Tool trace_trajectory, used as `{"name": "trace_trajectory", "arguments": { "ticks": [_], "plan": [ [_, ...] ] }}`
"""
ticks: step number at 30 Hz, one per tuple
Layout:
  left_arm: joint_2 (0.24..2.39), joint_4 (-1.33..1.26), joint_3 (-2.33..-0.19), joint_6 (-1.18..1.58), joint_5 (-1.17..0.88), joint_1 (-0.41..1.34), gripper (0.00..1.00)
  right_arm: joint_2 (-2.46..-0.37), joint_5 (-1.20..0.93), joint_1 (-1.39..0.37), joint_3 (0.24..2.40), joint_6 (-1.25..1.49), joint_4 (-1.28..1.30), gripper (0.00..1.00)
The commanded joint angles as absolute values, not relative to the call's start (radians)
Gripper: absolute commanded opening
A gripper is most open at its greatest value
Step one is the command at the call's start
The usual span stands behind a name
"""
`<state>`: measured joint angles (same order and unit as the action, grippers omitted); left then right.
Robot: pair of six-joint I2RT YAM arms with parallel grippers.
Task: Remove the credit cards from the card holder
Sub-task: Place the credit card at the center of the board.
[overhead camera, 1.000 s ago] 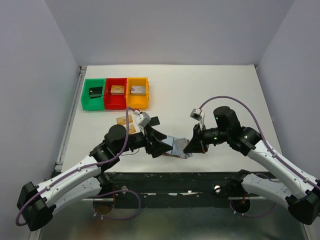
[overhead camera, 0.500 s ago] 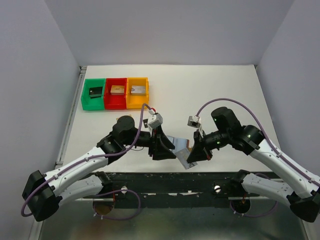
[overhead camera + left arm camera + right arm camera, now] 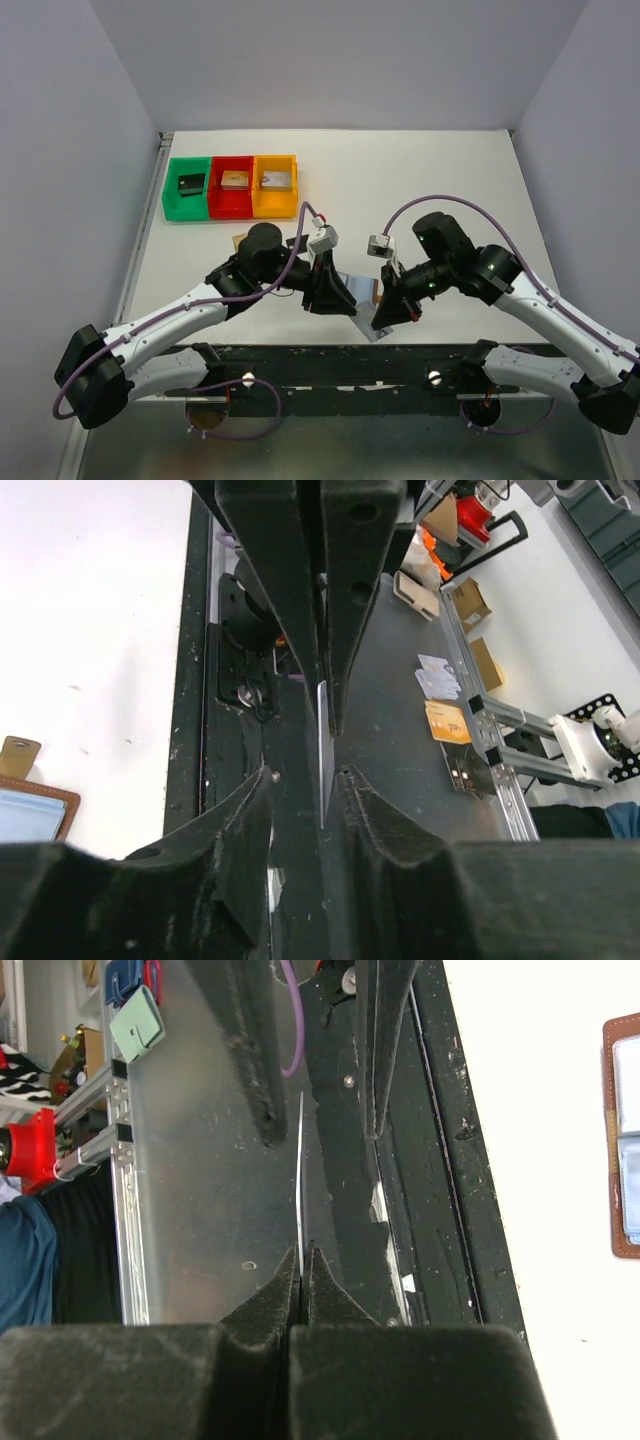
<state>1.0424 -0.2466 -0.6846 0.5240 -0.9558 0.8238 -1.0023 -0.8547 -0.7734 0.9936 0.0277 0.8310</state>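
Note:
A thin pale credit card [image 3: 368, 320] hangs near the table's front edge, edge-on in both wrist views. My right gripper [image 3: 303, 1252] is shut on one end of the card [image 3: 302, 1175]. My left gripper [image 3: 300, 772] faces it from the left, and its fingers [image 3: 240, 810] stand apart on either side of the card [image 3: 322, 742] with a gap showing. The brown card holder [image 3: 35, 805] lies open on the table, its pale pockets up, partly hidden under the grippers in the top view. It also shows at the right edge of the right wrist view as the card holder [image 3: 625, 1150].
Green [image 3: 186, 188], red [image 3: 231, 186] and orange [image 3: 275, 184] bins with small blocks stand at the back left. A tan card [image 3: 242, 243] lies on the table behind the left arm. The black front rail [image 3: 330, 352] runs just below the grippers.
The left arm has swung right to meet the right gripper, and its jaws have narrowed around the card. The right gripper has shifted slightly toward the front edge with the card.

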Motion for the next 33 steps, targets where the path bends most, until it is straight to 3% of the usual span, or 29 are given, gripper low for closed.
{"name": "trace_trajectory", "arguments": {
  "ticks": [1,8,12,14,15,17,21,26,33],
  "plan": [
    [1.072,-0.276,-0.704,0.526,-1.025,0.827,0.38,-1.017,-0.842,-0.785,1.037,0.011,0.877,0.00],
    [1.097,-0.281,-0.707,0.525,-1.035,0.841,0.20,-1.032,-0.836,-0.795,1.049,-0.020,0.885,0.00],
    [1.109,-0.284,-0.709,0.523,-1.045,0.851,0.00,-1.037,-0.834,-0.798,1.048,-0.023,0.884,0.00],
    [1.112,-0.287,-0.704,0.522,-1.043,0.856,0.00,-1.037,-0.828,-0.798,1.046,-0.018,0.877,0.00],
    [1.112,-0.290,-0.701,0.525,-1.039,0.859,0.00,-1.037,-0.816,-0.799,1.046,-0.011,0.874,0.07],
    [1.100,-0.301,-0.690,0.537,-1.014,0.858,0.00,-1.023,-0.748,-0.798,1.051,0.036,0.862,0.34],
    [1.059,-0.266,-0.669,0.570,-0.850,0.806,0.00,-0.963,-0.476,-0.781,1.097,0.144,0.856,0.57],
    [1.015,-0.230,-0.627,0.701,-0.530,0.645,0.00,-0.865,-0.188,-0.773,1.144,0.213,0.833,0.61],
    [1.184,-0.245,-0.667,0.885,-0.241,0.540,0.00,-0.668,0.063,-0.773,0.879,0.422,0.594,0.61]
  ]
}}
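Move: The white credit card stands in the shut right fingers, its middle about 3 cm left of the right hand point, 1 cm back and 1 cm down. From the half-open left hand its middle is some 4 cm right, 2 cm back and 1 cm down. The open card holder lies on the table roughly 8 cm ahead of the left hand, 1 cm right and 17 cm below. Left pinches the credit card, right opens; both swing forward and apart, left carrying it 15 cm, turning counter-clockwise. ##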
